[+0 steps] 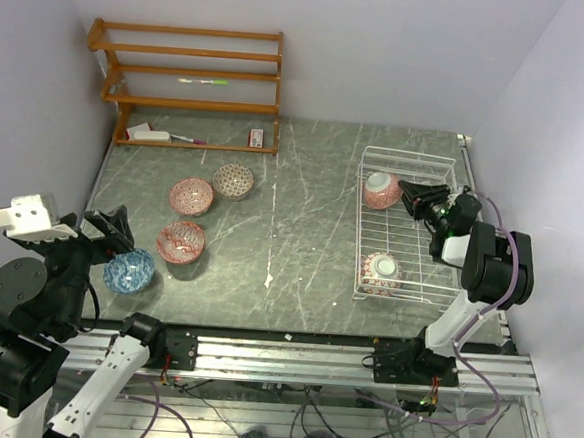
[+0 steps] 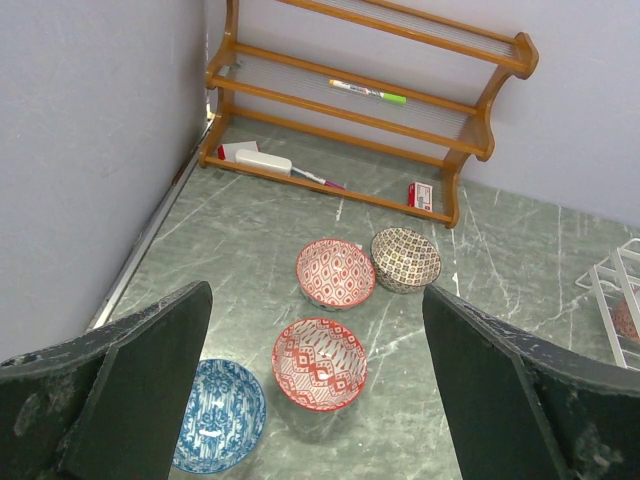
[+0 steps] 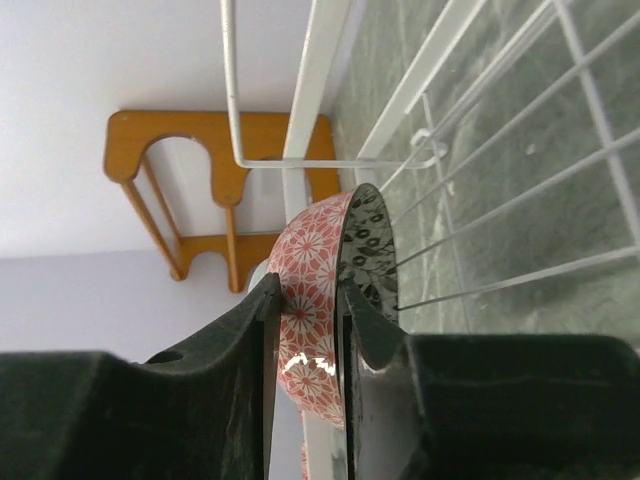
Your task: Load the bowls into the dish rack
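Note:
The white wire dish rack (image 1: 438,281) stands on the right of the table. My right gripper (image 1: 411,199) is opening around the rim of a pink floral bowl (image 1: 380,190) at the rack's far end; in the right wrist view the jaws (image 3: 305,300) stand on either side of its wall (image 3: 312,270). A second pink bowl (image 1: 381,270) rests on edge at the rack's near end. On the left lie a blue bowl (image 1: 129,270), two red bowls (image 1: 181,241) (image 1: 191,196) and a brown bowl (image 1: 232,181). My left gripper (image 1: 111,228) is open and empty above the blue bowl (image 2: 215,414).
An orange-brown wooden shelf unit (image 1: 186,81) stands at the back left with a marker (image 1: 203,81), an eraser and a small box on it. Walls close in on the left and right. The rack's wires (image 3: 520,170) cross mainly the right half of the right wrist view.

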Controlling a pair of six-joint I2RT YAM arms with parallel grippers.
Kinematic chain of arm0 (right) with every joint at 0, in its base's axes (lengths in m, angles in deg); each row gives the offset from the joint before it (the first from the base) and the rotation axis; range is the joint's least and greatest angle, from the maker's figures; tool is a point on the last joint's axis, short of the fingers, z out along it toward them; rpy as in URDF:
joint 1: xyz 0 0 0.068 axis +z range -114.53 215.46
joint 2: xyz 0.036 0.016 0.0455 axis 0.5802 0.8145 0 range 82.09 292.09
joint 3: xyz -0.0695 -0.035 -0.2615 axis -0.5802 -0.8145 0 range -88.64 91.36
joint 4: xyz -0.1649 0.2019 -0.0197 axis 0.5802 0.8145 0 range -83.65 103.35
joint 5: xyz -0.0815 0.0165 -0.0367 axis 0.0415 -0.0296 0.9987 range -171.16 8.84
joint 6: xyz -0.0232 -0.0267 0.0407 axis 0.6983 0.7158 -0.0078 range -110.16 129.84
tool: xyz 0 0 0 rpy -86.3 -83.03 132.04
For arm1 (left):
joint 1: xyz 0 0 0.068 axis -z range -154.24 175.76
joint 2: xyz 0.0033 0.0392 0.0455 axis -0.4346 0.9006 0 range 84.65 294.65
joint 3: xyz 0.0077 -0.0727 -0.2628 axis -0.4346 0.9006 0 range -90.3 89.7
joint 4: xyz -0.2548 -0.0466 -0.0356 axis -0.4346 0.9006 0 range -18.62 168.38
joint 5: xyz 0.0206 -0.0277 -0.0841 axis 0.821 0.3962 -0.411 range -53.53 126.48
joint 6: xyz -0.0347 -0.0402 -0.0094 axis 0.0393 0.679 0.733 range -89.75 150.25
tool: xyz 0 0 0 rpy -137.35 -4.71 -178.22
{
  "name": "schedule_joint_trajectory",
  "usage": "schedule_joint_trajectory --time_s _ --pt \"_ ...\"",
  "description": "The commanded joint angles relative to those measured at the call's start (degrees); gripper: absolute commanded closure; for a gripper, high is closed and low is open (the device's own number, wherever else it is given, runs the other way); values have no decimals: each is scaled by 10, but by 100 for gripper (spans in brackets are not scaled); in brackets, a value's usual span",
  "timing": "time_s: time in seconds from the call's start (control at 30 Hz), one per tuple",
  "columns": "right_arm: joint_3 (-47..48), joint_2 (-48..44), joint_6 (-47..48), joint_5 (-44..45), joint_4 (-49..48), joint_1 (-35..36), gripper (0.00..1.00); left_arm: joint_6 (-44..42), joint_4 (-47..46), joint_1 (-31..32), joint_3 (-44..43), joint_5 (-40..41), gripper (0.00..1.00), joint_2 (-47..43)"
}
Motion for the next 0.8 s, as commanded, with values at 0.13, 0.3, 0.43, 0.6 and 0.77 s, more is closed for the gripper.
schedule_joint_trajectory --time_s 0.13,0.3,0.43,0.6,0.77 --pt "14 -59 141 92 252 1 68 -4 -15 2 4 3 3 -7" --pt "47 -78 197 112 330 1 65 -3 -19 2 8 0 2 -10" --pt "59 -78 217 109 350 2 59 -3 -19 2 7 -2 2 -10" --pt "64 -103 245 128 378 6 49 -4 -15 2 7 1 2 -12" --pt "93 -180 317 202 458 35 31 -3 -18 2 15 -1 2 -13"
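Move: The red-patterned bowl I am letting go of stands tilted upside down at my right fingertips, its rim between them and its middle about 5 cm to the left, roughly level fore and aft and at much the same height. The dish rack's left rail is some 10 cm to that hand's left, level with it; the bowl already in the rack is about 20 cm back and 4 cm left. From my left hand the red-patterned bowl lies about 54 cm right, 30 cm ahead and far below. I sink my right hand about 4.5 cm towards the rack wires while drawing it right and a little back, away from the red-patterned bowl, tipping it down and dropping its left side some 20 degrees. The already loosened fingers spread to about two-thirds open and come free of the rim, and I end by rising a couple of centimetres. ##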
